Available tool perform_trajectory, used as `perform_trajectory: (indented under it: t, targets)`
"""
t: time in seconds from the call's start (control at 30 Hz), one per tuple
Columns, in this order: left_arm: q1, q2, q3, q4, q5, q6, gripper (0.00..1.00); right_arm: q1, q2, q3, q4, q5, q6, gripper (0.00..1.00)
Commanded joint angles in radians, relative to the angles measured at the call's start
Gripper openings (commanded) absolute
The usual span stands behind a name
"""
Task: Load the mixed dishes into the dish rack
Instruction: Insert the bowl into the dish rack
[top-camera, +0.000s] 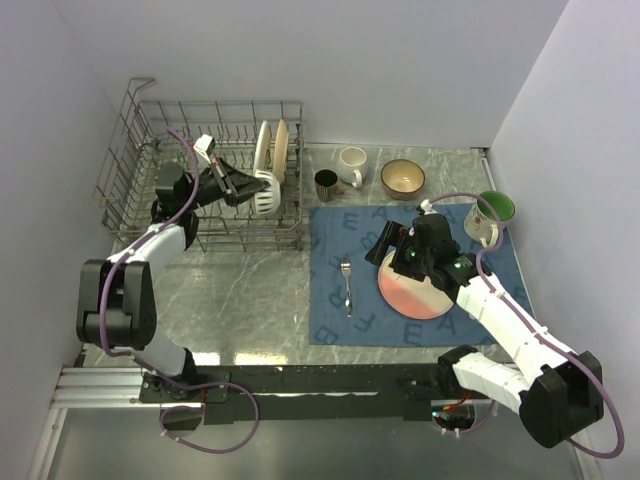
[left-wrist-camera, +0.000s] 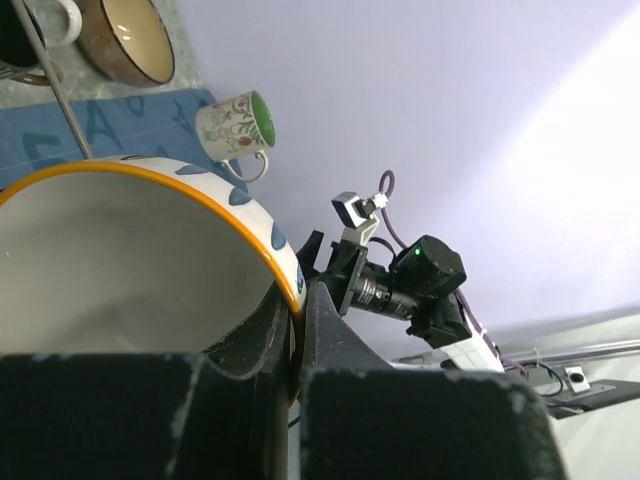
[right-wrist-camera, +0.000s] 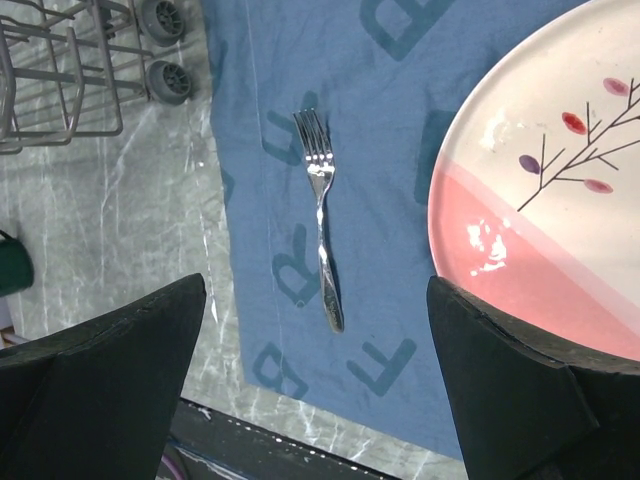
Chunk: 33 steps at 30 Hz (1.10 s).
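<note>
My left gripper (top-camera: 250, 190) is shut on the rim of a white bowl (left-wrist-camera: 120, 260) with an orange edge and blue marks, holding it inside the dish rack (top-camera: 200, 170) beside two upright plates (top-camera: 270, 148). My right gripper (right-wrist-camera: 315, 290) hangs open above the placemat. Beneath it lies the metal fork (right-wrist-camera: 322, 215), and the pink-and-cream plate (right-wrist-camera: 550, 220) is just to its right. Behind the mat stand a dark mug (top-camera: 326, 184), a white mug (top-camera: 352, 166) and a brown-rimmed bowl (top-camera: 402, 178). A green-lined floral cup (top-camera: 492, 215) sits at the mat's far right.
The blue lettered placemat (top-camera: 330, 320) covers the right half of the marble table. The rack's tall wire sides (top-camera: 125, 150) and small wheels (right-wrist-camera: 165, 80) border the mat's left edge. Walls close in behind and on both sides.
</note>
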Motion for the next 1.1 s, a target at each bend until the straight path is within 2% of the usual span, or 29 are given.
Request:
perform_trajectory:
  t: [0.0,0.13,0.27,0.3,0.37,0.67,0.97,1.07]
  targets:
    - [0.011,0.006,0.022,0.195,0.057,-0.050,0.01,-0.013,-0.021,0.005,0.024,-0.001,-0.012,1.00]
    - [0.020,0.006,0.062,-0.071,0.020,0.125,0.01,-0.019,-0.030,-0.006,0.026,-0.001,-0.012,1.00]
    - [0.024,0.013,0.143,-0.422,-0.055,0.333,0.01,-0.024,-0.027,-0.012,0.032,-0.007,-0.012,1.00]
    - [0.027,0.016,0.154,-0.458,-0.061,0.385,0.01,-0.024,-0.024,-0.012,0.032,-0.010,-0.011,1.00]
    - [0.034,0.034,0.160,-0.483,-0.055,0.397,0.01,-0.027,-0.021,-0.012,0.033,-0.011,-0.011,1.00]
    - [0.044,0.134,0.130,-0.340,0.043,0.300,0.01,-0.030,-0.022,-0.017,0.037,-0.008,-0.008,1.00]
    - [0.044,0.147,0.174,-0.538,-0.043,0.406,0.01,-0.033,-0.021,-0.035,0.052,-0.018,0.001,1.00]
    - [0.044,0.166,0.167,-0.552,-0.061,0.386,0.01,-0.033,-0.021,-0.037,0.052,-0.018,-0.002,1.00]
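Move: The bowl hangs by its rim from the left fingers. Its free slot, at the near right of the dish rack, lies about 3 cm ahead of the left hand, 2 cm left and roughly 17 cm below. The white plate stands some 12 cm ahead, 2 cm left and 14 cm lower; the beige plate stands about 4 cm to the right of it. From the idle right hand the slot is about 24 cm left, 6 cm ahead, slightly lower. Down, mainly: the left hand sinks about 8 cm into the near right part of the rack, easing some 2.5 cm forward and slightly left on the way and slowing near the end. The fingers tip roughly 15 degrees downward from level and keep their pinch on the rim, bringing the bowl down among the wires on the near side of the standing plates. ##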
